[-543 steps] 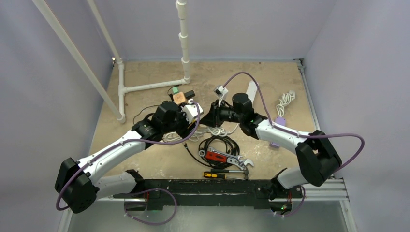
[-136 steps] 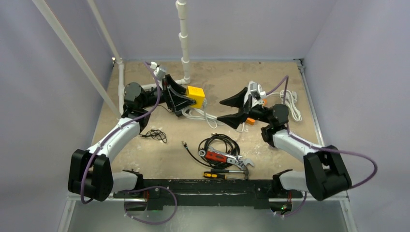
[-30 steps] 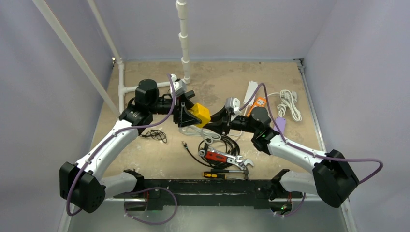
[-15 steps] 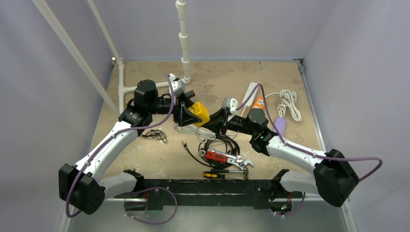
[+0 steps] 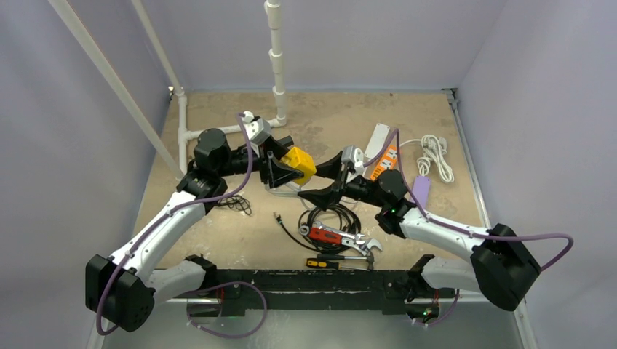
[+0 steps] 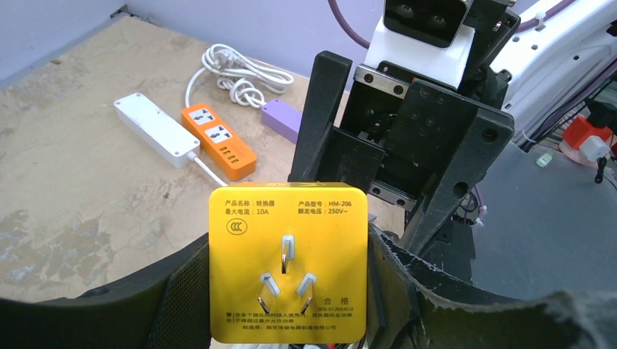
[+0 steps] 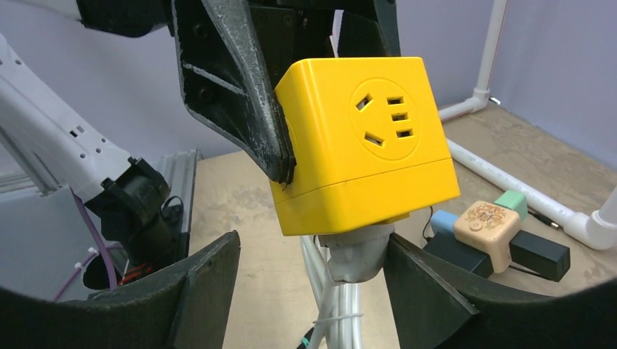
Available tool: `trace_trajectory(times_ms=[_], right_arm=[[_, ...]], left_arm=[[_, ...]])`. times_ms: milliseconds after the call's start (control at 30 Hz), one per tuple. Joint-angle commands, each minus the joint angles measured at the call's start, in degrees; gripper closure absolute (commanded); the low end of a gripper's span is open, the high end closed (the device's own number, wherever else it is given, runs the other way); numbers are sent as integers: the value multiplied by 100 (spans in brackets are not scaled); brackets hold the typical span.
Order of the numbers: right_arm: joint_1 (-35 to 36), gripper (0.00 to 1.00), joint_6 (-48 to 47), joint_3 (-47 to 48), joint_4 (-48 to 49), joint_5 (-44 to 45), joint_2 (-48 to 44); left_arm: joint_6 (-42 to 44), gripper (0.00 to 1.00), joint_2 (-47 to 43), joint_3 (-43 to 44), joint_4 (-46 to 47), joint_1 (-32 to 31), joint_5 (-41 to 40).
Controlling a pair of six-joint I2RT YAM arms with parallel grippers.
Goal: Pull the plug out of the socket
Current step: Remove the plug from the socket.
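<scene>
The socket is a yellow cube (image 5: 300, 163) held off the table, with my left gripper (image 5: 280, 166) shut on its sides. In the left wrist view its pronged face (image 6: 287, 262) fills the space between my fingers. A white plug (image 7: 356, 254) sits in the cube's underside, and its white cable (image 7: 342, 313) hangs down. My right gripper (image 7: 313, 291) is open around the plug. Its right finger (image 7: 422, 291) is against the plug and its left finger (image 7: 211, 283) stands well apart. From above, the right gripper (image 5: 324, 178) is just right of the cube.
A white power strip (image 5: 376, 138), an orange strip (image 5: 389, 156), a coiled white cable (image 5: 431, 156) and a purple adapter (image 5: 420, 187) lie at the back right. A black cable coil (image 5: 331, 214), a red tool (image 5: 327, 234) and a screwdriver (image 5: 324, 263) lie nearer. White pipes (image 5: 218, 131) stand at the back left.
My right gripper's jaws have spread wide from a narrow hold under the cube. The left arm has shifted the cube well up.
</scene>
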Motion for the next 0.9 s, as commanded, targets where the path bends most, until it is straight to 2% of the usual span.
trace_trajectory(times_ms=[0,300,500,600,667,800,833,867], right_arm=[[72,27,297,37,699,329,84],[77,28,539,233,716,803,639],[79,42,713,209,952,854,631],[77,51,806,161,1199,786,595],[78,62,870,126,1366,673,622],[73,100,866,117,1275,760,444],[77,100,827,114,1159,916,332],[76,100,758,147,994,1046,190]], left_arm=[[-418,100,-212,-121,971,6,-84],[-584,100,-372,-248,1314,-1,70],[-608,100,-342,-252,1336,-1,88],[-633,100,-342,-282,1390,-1,79],[-663,100,-310,-290,1419,-1,79],[-494,100,-251,-237,1201,-1,-100],[-336,98,-247,-177,988,-1,-237],[-167,86,-251,-110,636,-1,-419]])
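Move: Just ahead of the open right fingers, the white plug hangs from the socket's underside, about 2 cm forward, 2 cm left and 2 cm down. The yellow socket sits roughly 3 cm forward, 4 cm left and 3 cm above the right hand; the left gripper's near finger is some 7 cm left, level fore and aft, 3 cm up. From the left hand, the plug lies about 3 cm back, 3 cm right and 5 cm down. Reaching forward and down about 2.5 cm each and slightly left, the open right hand comes around the plug under the socket, rolling some 5–10 degrees with its forward side down. It then rises about 2 cm, easing back slightly, as its fingers close and pinch the plug's narrow lower end. The left hand keeps its grip on the socket and lifts it about 1.5 cm. ##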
